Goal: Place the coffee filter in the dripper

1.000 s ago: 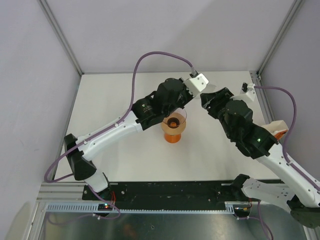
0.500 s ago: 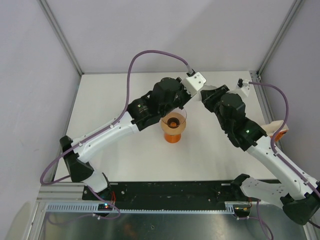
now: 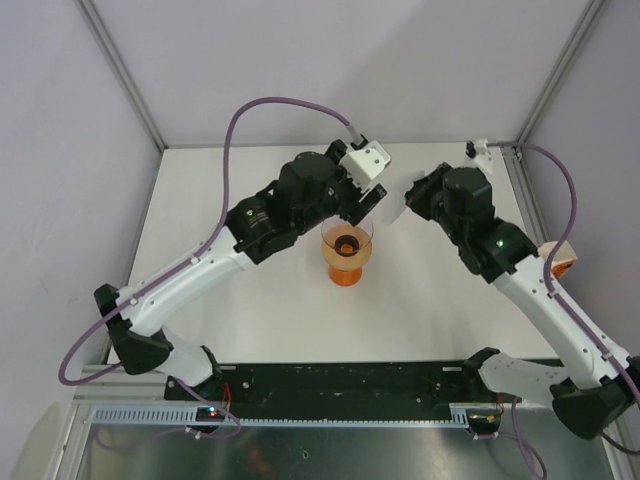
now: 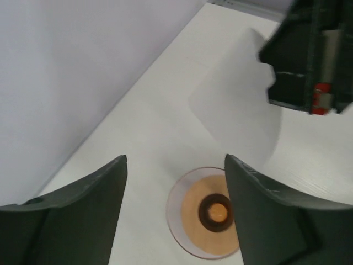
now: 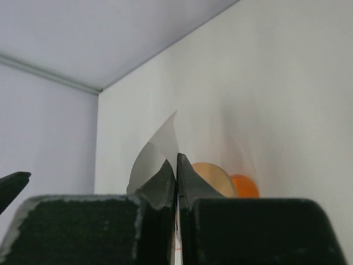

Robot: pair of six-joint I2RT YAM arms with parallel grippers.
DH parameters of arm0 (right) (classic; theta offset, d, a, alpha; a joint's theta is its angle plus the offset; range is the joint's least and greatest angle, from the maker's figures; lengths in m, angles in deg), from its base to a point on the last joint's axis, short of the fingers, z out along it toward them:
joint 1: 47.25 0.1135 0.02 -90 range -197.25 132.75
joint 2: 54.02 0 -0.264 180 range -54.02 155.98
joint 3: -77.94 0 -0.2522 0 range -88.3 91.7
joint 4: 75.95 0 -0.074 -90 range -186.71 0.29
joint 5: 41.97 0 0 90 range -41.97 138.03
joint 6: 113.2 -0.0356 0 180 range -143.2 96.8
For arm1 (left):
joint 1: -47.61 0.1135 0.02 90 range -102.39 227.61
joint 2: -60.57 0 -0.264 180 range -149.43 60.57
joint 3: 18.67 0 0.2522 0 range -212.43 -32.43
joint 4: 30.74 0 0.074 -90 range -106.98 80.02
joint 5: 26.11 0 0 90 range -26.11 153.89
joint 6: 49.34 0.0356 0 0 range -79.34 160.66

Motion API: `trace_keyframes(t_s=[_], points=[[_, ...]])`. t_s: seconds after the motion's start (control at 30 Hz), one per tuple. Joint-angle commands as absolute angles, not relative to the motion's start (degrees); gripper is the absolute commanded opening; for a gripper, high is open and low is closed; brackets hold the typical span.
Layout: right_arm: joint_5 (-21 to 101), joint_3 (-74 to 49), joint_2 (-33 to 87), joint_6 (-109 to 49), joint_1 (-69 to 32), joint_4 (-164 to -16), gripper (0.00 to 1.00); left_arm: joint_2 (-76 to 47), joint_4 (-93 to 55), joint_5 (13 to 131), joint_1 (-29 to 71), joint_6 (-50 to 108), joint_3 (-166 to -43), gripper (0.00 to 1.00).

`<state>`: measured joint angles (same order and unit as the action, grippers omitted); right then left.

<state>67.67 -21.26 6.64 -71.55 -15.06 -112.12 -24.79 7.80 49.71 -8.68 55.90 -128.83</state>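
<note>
The dripper [image 3: 347, 256], a translucent orange funnel, stands upright mid-table. Seen from the left wrist, its round rim [image 4: 205, 216] lies below my left gripper [image 4: 176, 165], whose jaws stand open and empty above it. My left gripper [image 3: 362, 207] hovers just behind the dripper. The coffee filter [image 3: 392, 208] is a thin white paper sheet hanging in the air to the dripper's back right. My right gripper [image 3: 408, 195] is shut on the filter's edge. The right wrist view shows the filter [image 5: 156, 148] pinched between the closed fingers [image 5: 177, 160], with the dripper [image 5: 218, 178] beyond.
A white-and-orange packet [image 3: 557, 258] lies at the table's right edge, behind the right arm. Grey walls and metal frame posts [image 3: 120, 70] close in the left, back and right sides. Purple cables loop above both arms.
My right gripper has closed on the filter. My left gripper has opened, let go and drawn back to the left, its arm swinging leftward.
</note>
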Motion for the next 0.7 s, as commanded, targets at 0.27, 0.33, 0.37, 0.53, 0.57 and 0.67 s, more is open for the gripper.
trace_keyframes(t_s=[0.27, 0.33, 0.37, 0.53, 0.57, 0.67], points=[[57.7, 17.0, 25.7, -54.2, -11.6, -150.9, 0.00, -14.3, 26.3, 66.3, -4.7, 48.2, -131.5, 0.94], [59.0, 23.1, 29.4, -53.8, -9.4, -155.4, 0.00, -14.0, 26.8, 67.3, -4.6, 46.3, -131.4, 0.94], [59.5, 25.6, 31.3, -53.7, -8.1, -157.7, 0.00, -13.8, 26.8, 67.2, -4.5, 45.3, -131.5, 0.94], [58.0, 33.1, 37.6, -54.3, -4.3, -163.2, 0.00, -13.9, 26.7, 67.2, -4.5, 41.5, -131.9, 0.94], [57.6, 33.8, 38.7, -54.4, -3.7, -164.0, 0.00, -14.1, 26.6, 66.9, -4.5, 41.3, -131.9, 0.94], [57.7, 35.3, 41.5, -54.7, -2.3, -165.7, 0.00, -14.5, 26.2, 65.4, -4.2, 39.1, -131.1, 0.94]])
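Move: The right hand already holds the coffee filter, which sticks out some 3 cm to its left and just below the fingertips. The dripper it is bound for lies about 11 cm to its left, roughly 2 cm ahead and 16 cm below, with the carafe directly under it, some 26 cm below the hand. From the left hand, the dripper is about 4 cm ahead, 4 cm left and 21 cm below. The right hand keeps its pinch on the coffee filter and swings it about 9 cm left towards the dripper, easing back some 3.5 cm, rising about 4 cm and then dipping again, while it turns roughly 25 degrees counter-clockwise, drops its left side and tips its fingers down. Meanwhile the left hand, its fingers already parted, opens them fully and backs off about 7 cm towards its base and 5 cm left, tipping down, to clear the way. ##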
